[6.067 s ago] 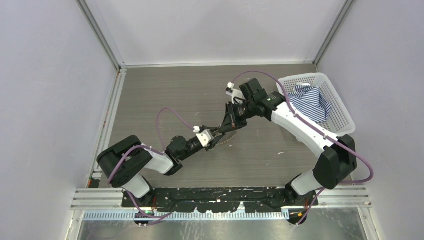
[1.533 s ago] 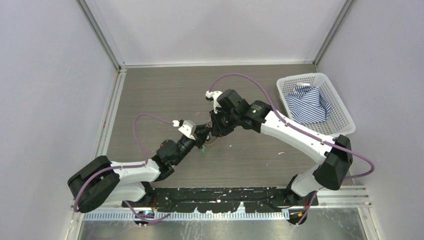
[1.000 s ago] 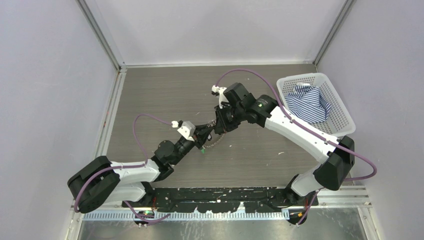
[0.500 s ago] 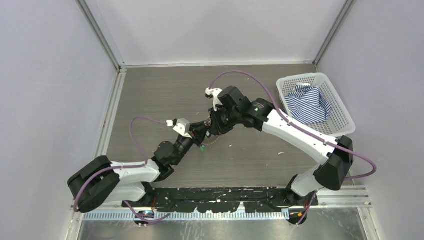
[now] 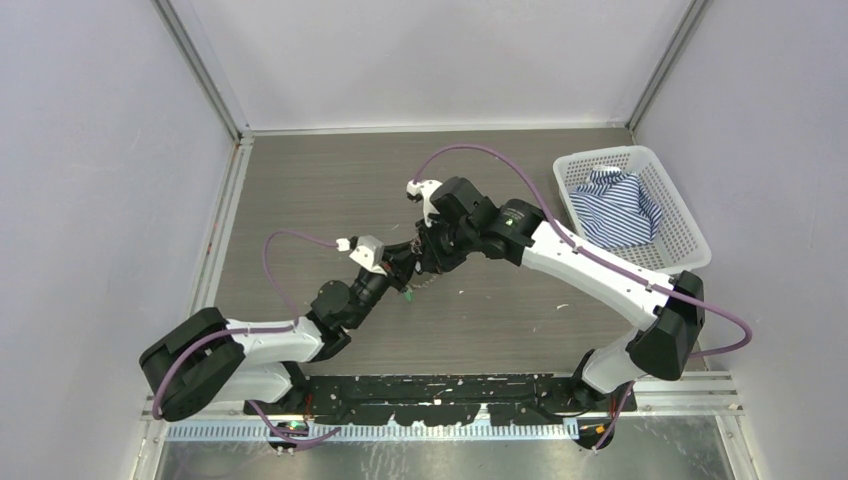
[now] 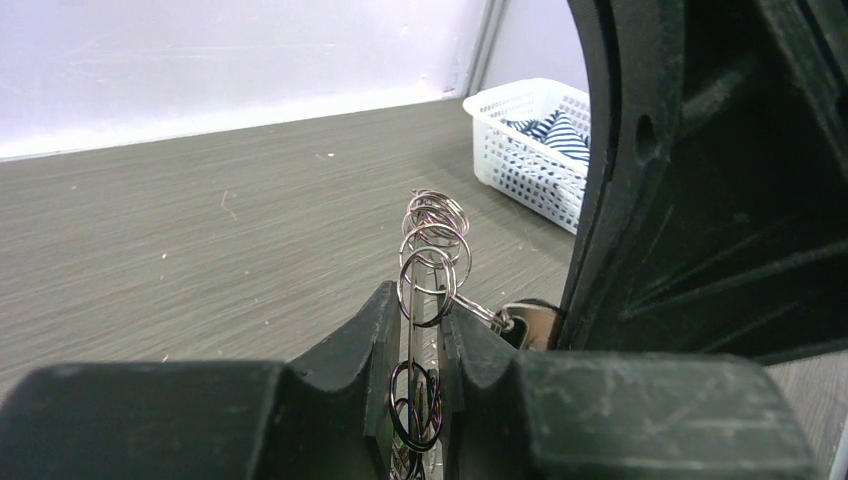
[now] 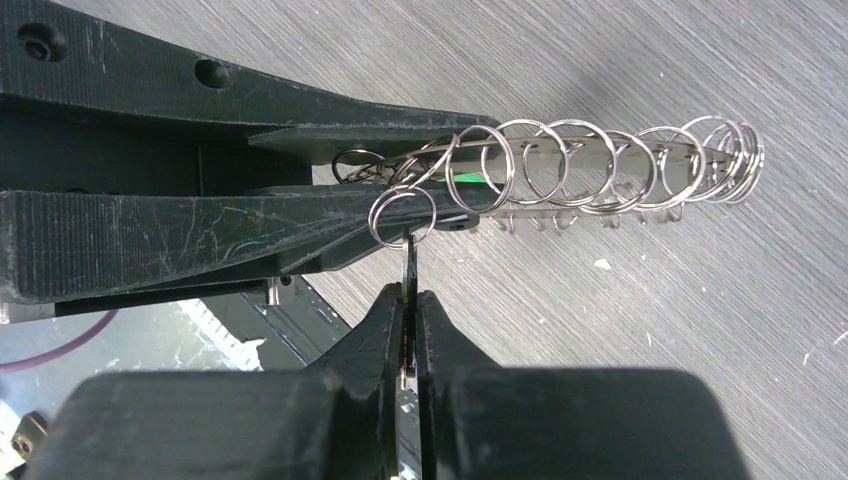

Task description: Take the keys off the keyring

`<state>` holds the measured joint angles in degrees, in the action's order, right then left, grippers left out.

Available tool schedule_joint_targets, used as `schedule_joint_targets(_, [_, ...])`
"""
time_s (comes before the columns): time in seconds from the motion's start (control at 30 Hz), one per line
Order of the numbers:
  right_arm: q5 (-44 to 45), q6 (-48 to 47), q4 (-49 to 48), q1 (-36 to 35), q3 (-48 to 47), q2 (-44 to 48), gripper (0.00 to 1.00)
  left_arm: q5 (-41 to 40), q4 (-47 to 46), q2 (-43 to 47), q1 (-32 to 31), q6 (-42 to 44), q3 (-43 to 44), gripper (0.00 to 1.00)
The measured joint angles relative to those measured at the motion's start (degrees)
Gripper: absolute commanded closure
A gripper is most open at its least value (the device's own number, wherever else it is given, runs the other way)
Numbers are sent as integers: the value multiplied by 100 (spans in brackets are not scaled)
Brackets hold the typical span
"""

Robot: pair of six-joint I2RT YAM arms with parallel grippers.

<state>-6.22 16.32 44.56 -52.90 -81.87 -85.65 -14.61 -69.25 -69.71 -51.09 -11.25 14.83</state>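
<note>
The keyring point(image 7: 560, 170) is a silvery ring strung with several small split rings, held in the air over the table. My left gripper point(image 6: 420, 312) is shut on it, clamping it edge-on between both fingers. My right gripper point(image 7: 410, 297) is shut on a thin dark key point(image 7: 409, 262) that hangs from one small ring point(image 7: 403, 215) at the left gripper's fingertips. A green key head point(image 7: 462, 180) shows behind the rings. In the top view the two grippers meet at mid-table, the left gripper point(image 5: 397, 268) touching the right gripper point(image 5: 425, 252), with the green key point(image 5: 408, 296) dangling below.
A white plastic basket point(image 5: 690, 225) holding a blue striped cloth point(image 5: 615, 205) stands at the back right; it also shows in the left wrist view as the basket point(image 6: 520, 150). Grey walls and metal rails border the wooden table point(image 5: 320, 190).
The right arm has swung slightly left and the left gripper has shifted with it. The left gripper has closed on the keyring; the right gripper's hold is the same.
</note>
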Motion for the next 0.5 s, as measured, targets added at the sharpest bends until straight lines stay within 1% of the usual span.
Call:
schedule_joint_targets(0.03, [2,0,85,15,-44,0,99,76,-35,-24,0,15,0,99])
schedule_joint_targets(0.13, [-31,-7,350,120,-208,0,99,317,-166,-116,22,122,0,89])
schedule_joint_targets(0.2, [-76,-22,540,195,-341,-2,99,490,-282,-210,48,179,0,77])
schedule_joint_targets(0.27, [-142,-46,675,251,-439,-4,99,664,-426,-332,70,273,0,68])
schedule_joint_targets(0.37, [-234,-72,887,350,-494,-26,99,892,-557,-529,114,409,0,62])
schedule_joint_targets(0.5, [-332,-81,1084,485,-479,-68,99,1294,-640,-828,138,509,-2,59])
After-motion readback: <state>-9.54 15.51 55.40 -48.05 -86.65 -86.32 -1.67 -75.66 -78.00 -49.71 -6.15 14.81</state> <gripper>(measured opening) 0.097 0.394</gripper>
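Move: The keyring is already in the left fingers, its hoop's middle about 2 cm ahead, 3 cm right and 5 cm below that hand. The key that the right fingers hold lies level with the left hand, some 3 cm to its right; a green key hangs about 1 cm back, 2 cm left and 7 cm below it. From the right hand, the hoop's middle is about 2 cm ahead and 5 cm below. Both hands shift about 3 cm right, the left opening around the keyring and sinking, the right gripping its key. ##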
